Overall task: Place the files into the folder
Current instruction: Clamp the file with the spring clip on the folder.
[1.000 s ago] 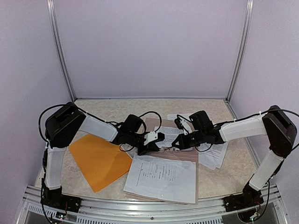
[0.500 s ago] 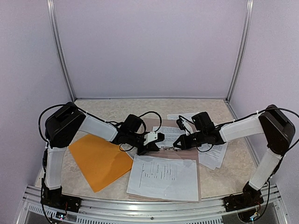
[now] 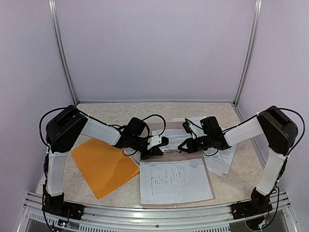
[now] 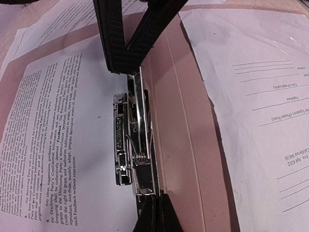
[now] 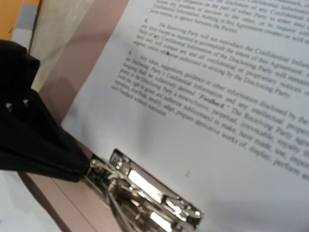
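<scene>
The orange folder (image 3: 104,166) lies flat on the table at the left; its corner (image 5: 12,12) shows in the right wrist view. A printed white sheet (image 3: 176,180) of the files lies on a brown clipboard (image 3: 208,180) in the middle, and another sheet (image 4: 58,125) sits under the metal clip (image 4: 133,140). My left gripper (image 4: 157,203) is shut, its tips against the near end of the clip. My right gripper (image 4: 128,67) is shut too and meets the clip's far end. In the top view both grippers (image 3: 163,146) (image 3: 181,148) face each other across the clip (image 3: 172,151).
More printed sheets (image 3: 219,159) lie to the right of the clipboard under the right arm, and one (image 3: 186,121) lies behind it. Walls with metal posts close the back and both sides. A metal rail runs along the near edge.
The clipboard with its sheet has swung round, its near end moving right, and now lies squarer to the table edge. The right arm's elbow has moved in. Both grippers stay at the clip.
</scene>
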Tool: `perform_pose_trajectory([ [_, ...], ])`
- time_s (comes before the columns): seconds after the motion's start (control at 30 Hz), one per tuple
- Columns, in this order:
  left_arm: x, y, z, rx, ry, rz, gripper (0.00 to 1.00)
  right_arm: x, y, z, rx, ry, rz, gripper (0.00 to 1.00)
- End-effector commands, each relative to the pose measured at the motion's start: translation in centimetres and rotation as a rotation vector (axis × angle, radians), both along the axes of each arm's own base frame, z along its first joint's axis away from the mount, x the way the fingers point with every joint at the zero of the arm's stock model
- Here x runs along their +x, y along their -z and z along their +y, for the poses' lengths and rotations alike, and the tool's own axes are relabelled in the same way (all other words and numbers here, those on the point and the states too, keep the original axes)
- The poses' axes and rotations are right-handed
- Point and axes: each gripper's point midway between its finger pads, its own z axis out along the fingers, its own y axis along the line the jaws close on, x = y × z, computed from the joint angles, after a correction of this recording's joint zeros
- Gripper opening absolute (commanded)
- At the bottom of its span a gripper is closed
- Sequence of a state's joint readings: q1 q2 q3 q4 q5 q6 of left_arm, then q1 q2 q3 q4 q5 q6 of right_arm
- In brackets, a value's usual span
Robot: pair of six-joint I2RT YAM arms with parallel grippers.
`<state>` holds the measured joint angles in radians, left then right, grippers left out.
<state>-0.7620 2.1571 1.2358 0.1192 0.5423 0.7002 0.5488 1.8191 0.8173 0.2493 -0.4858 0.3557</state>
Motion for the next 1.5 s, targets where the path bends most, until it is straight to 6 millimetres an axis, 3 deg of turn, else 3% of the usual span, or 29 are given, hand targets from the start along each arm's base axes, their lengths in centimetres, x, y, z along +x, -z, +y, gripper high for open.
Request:
perform_pose_trajectory([
  [0.0,-4.7,6.2,2.8,0.191,0.039,0.180,0.00,-3.1,8.5,-4.6,-0.272,0.062,0.178,0.00],
  [0.27,-4.8,6.1,2.8,0.188,0.042,0.181,0.00,-2.8,8.7,-5.2,-0.287,0.051,0.172,0.00],
  [0.57,-4.0,4.3,2.1,0.134,0.000,0.172,0.00,-2.7,2.9,-2.3,-0.179,-0.007,0.083,0.00],
  [0.8,-2.7,1.5,0.7,0.048,-0.034,0.141,0.09,-2.3,-0.3,-0.8,-0.146,-0.009,0.031,0.00],
  [1.07,-1.9,0.0,0.2,-0.006,-0.064,0.110,0.20,-2.7,0.3,-0.8,-0.148,-0.024,0.044,0.00],
  [1.17,-1.5,-0.4,0.1,-0.026,-0.081,0.103,0.31,-2.8,0.4,-0.8,-0.150,-0.026,0.047,0.00],
  [1.47,-0.1,-0.8,-1.2,-0.025,-0.126,0.100,0.33,-3.0,0.6,-0.9,-0.149,-0.033,0.048,0.00],
])
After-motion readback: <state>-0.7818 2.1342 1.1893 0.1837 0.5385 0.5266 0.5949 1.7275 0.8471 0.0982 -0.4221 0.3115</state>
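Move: My left fingers are shut on the left end of the spring clip, whose middle is roughly 5 cm to their right, 1 cm ahead and 1 cm lower. From my right hand, at the clip's raised lever, the same middle is some 5 cm to the left, level fore and aft, 3 cm below. The far file's middle is about 9 cm beyond the clip and 4 cm to its right; the near file's is about 16 cm back from the clip and 2 cm to its right. After a brief hold, I let up with my right hand, raising its shut fingertips about 2 cm and easing them about 1 cm back, still at the lever's free end, then hold there. Meanwhile I draw my left hand about 1 cm back, tip it slightly and open its shut fingers to about a third at the clip's left end. ##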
